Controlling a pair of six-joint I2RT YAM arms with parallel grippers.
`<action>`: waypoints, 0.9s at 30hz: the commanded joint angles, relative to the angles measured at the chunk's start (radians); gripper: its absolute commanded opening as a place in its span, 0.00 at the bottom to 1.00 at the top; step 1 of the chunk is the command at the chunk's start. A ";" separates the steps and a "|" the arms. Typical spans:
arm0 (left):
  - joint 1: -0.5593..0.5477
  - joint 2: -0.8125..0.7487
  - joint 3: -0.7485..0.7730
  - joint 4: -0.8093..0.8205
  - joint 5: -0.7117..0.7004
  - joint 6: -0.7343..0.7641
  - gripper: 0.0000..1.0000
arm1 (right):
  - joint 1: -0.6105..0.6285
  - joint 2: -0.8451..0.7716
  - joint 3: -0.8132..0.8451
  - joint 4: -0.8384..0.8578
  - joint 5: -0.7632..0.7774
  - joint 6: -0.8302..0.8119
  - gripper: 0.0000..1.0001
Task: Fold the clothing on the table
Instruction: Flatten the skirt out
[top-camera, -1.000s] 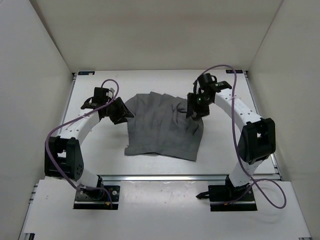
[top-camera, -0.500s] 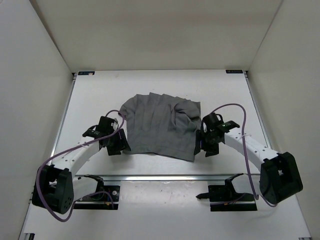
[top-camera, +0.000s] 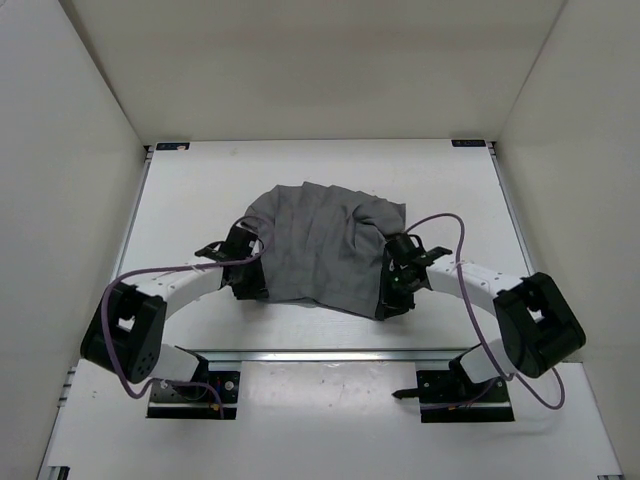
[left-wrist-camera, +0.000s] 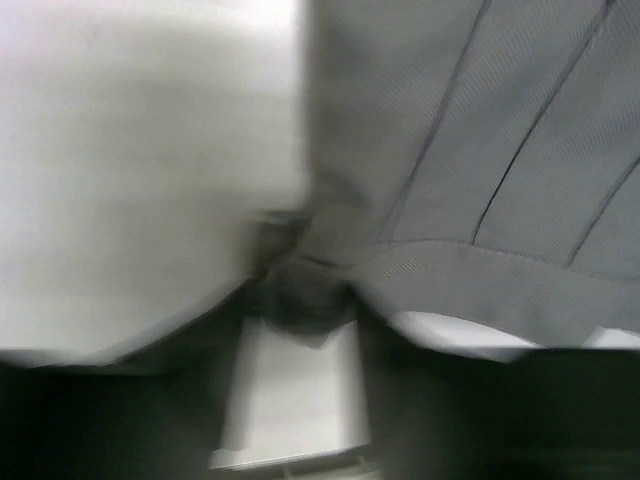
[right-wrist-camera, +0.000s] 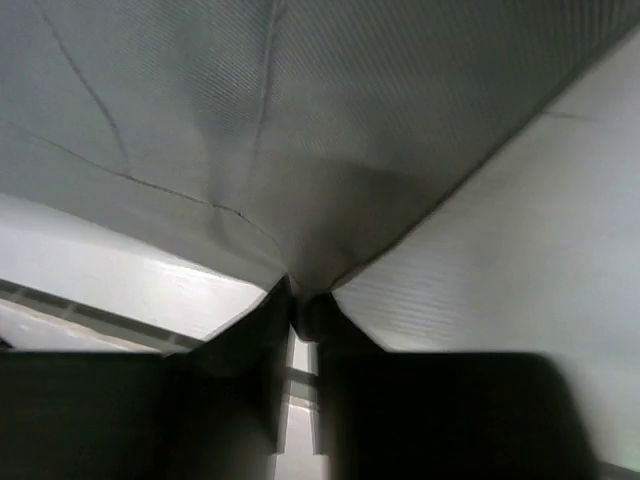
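Note:
The clothing (top-camera: 320, 240), a dark grey wrinkled garment, lies spread in the middle of the white table (top-camera: 190, 200). My left gripper (top-camera: 245, 285) is at its near left corner. In the left wrist view, which is blurred, the jaws stand a little apart around that bunched corner (left-wrist-camera: 305, 275), with bare table showing between them. My right gripper (top-camera: 392, 298) is at the near right corner. In the right wrist view its fingers (right-wrist-camera: 275, 330) are nearly together and the corner of the clothing (right-wrist-camera: 250, 120) runs down into the pinch (right-wrist-camera: 305, 305).
A silver aluminium rail (top-camera: 330, 355) runs along the table's near edge just behind both grippers. White walls stand on the left, right and far sides. Purple cables loop off both arms.
Both arms came back from the garment's far side to its near corners and moved in onto them. The right jaws have narrowed on the fabric. The garment's near edge has bunched slightly.

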 joint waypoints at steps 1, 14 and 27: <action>-0.001 0.078 -0.020 0.067 0.004 -0.014 0.20 | 0.009 0.074 0.022 0.077 -0.001 -0.005 0.00; 0.136 0.298 1.167 -0.086 0.096 -0.054 0.00 | -0.201 0.291 1.326 -0.276 0.314 -0.294 0.00; 0.190 -0.132 0.060 0.219 0.219 -0.073 0.00 | -0.256 -0.036 0.360 0.048 -0.007 -0.246 0.00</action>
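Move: Right at the left hand lies the skirt's near-left corner, between the fingers and hardly 1 cm off; the skirt's middle is about 11 cm ahead and 14 cm to the right of that hand. The right hand likewise has the near-right corner between its fingers, with the skirt's middle some 15 cm ahead and 12 cm left, and the metal rail about 9 cm straight back, all within a couple of centimetres of its height. Pinching the skirt's two near corners, both hands shut their fingers almost at once, then whip the near edge forward some 25–30 cm and up about 35 cm, wrists tilting the fingertips forward and up by around 50 degrees. Keeping hold, they swing back 10 cm or so and sink about 15 cm, the wrists partly untilting. ##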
